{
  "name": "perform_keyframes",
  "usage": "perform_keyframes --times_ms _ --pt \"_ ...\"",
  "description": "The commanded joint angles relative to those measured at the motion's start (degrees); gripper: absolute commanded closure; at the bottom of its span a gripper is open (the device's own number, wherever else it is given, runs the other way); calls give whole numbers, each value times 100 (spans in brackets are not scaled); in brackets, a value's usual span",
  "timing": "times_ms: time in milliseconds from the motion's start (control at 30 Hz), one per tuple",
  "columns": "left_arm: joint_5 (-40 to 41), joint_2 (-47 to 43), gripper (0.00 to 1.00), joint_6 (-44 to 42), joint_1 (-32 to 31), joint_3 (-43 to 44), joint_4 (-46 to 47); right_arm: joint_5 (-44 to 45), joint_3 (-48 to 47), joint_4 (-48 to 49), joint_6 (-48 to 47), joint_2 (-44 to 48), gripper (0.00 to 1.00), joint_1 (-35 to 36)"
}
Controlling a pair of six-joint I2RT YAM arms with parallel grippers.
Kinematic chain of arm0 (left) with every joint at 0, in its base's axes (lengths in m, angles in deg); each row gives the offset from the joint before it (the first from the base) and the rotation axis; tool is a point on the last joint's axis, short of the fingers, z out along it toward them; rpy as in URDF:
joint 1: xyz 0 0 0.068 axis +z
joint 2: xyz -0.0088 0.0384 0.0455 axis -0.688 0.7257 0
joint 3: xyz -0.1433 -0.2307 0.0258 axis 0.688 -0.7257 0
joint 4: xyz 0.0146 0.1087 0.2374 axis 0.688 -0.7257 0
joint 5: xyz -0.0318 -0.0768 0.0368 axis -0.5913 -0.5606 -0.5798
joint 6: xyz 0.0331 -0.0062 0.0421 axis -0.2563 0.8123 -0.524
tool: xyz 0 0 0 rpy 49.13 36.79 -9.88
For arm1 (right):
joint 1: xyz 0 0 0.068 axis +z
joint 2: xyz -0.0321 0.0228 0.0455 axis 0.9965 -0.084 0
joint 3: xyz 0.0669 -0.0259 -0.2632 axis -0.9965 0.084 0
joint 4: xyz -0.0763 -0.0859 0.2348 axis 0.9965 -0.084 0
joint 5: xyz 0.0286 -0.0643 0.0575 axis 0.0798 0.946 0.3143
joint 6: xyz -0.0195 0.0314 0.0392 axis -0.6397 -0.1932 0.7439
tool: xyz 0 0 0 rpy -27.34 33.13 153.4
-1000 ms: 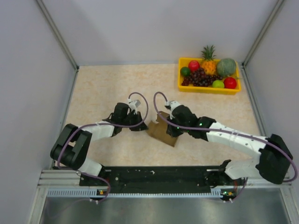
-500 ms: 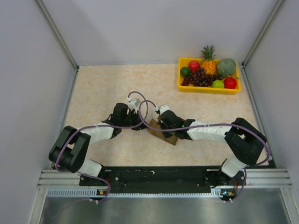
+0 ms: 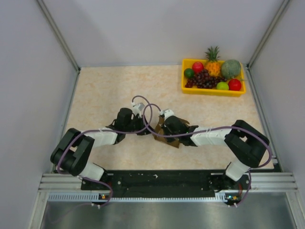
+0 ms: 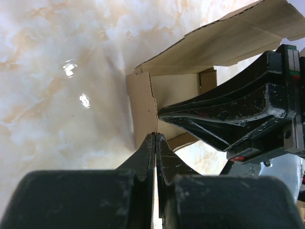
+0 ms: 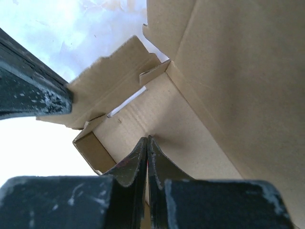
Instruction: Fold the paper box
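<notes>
The paper box [image 3: 172, 141] is brown cardboard, partly formed, lying on the marbled table between my two grippers. In the left wrist view its flaps [image 4: 140, 107] stand up with a long panel open above. My left gripper [image 4: 156, 134] is shut, its tips meeting at the serrated edge of a side flap; no cardboard shows between them. My right gripper [image 5: 147, 138] is shut and empty, its tips down at the bottom panel of the box [image 5: 228, 71]. From above, the left gripper [image 3: 147, 130] is at the box's left side and the right gripper [image 3: 164, 129] is over it.
A yellow fruit tray [image 3: 212, 91] with a pineapple, grapes and other fruit stands at the back right. Grey walls close in the table on three sides. The right arm's elbow [image 3: 245, 143] is folded up near the front right.
My left gripper has closed fully at the box's left flap. The right arm has folded its elbow inward and pushed its shut gripper down and left into the box.
</notes>
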Motion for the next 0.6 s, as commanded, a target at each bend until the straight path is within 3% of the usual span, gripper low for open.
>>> perform_keyframes --times_ms 0,100,167,300,467,567 --pt "-301 170 100 357 -318 113 875 -71 217 267 155 -150 100 64" --pt "-336 346 93 585 -450 88 1086 -80 235 267 182 -158 100 64" --pt "-336 417 80 700 -468 35 1262 -89 270 258 156 -115 100 73" --pt "-318 373 63 683 -468 -53 1333 -106 314 276 138 17 100 73" --pt "-442 373 59 762 -468 -44 1438 -115 314 293 173 44 100 64" --pt "-231 399 63 665 -460 -18 1228 -98 349 311 191 44 100 73"
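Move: The left hand's shut fingertips are at the back end of the box's left side flap, on its outer face; the flap's middle lies about 3 cm ahead, 2 cm to the right and 1 cm lower. From there the box floor is centred some 11 cm right, level fore and aft, and 4 cm down; the raised lid panel stands about 8 cm ahead and 12 cm right. From the right hand, inside the box, the flap is about 6 cm left, 2 cm ahead and 2 cm up. Rightward and a little back, the left hand pushes along about 3.5 cm against the flap's outer face, tipping the flap in over the box. Partway through, its fingers start to part to roughly two fifths open, and it slows and lifts about 1 cm at the flap's back corner. The right hand stays put, shut fingertips down inside on the box floor. ##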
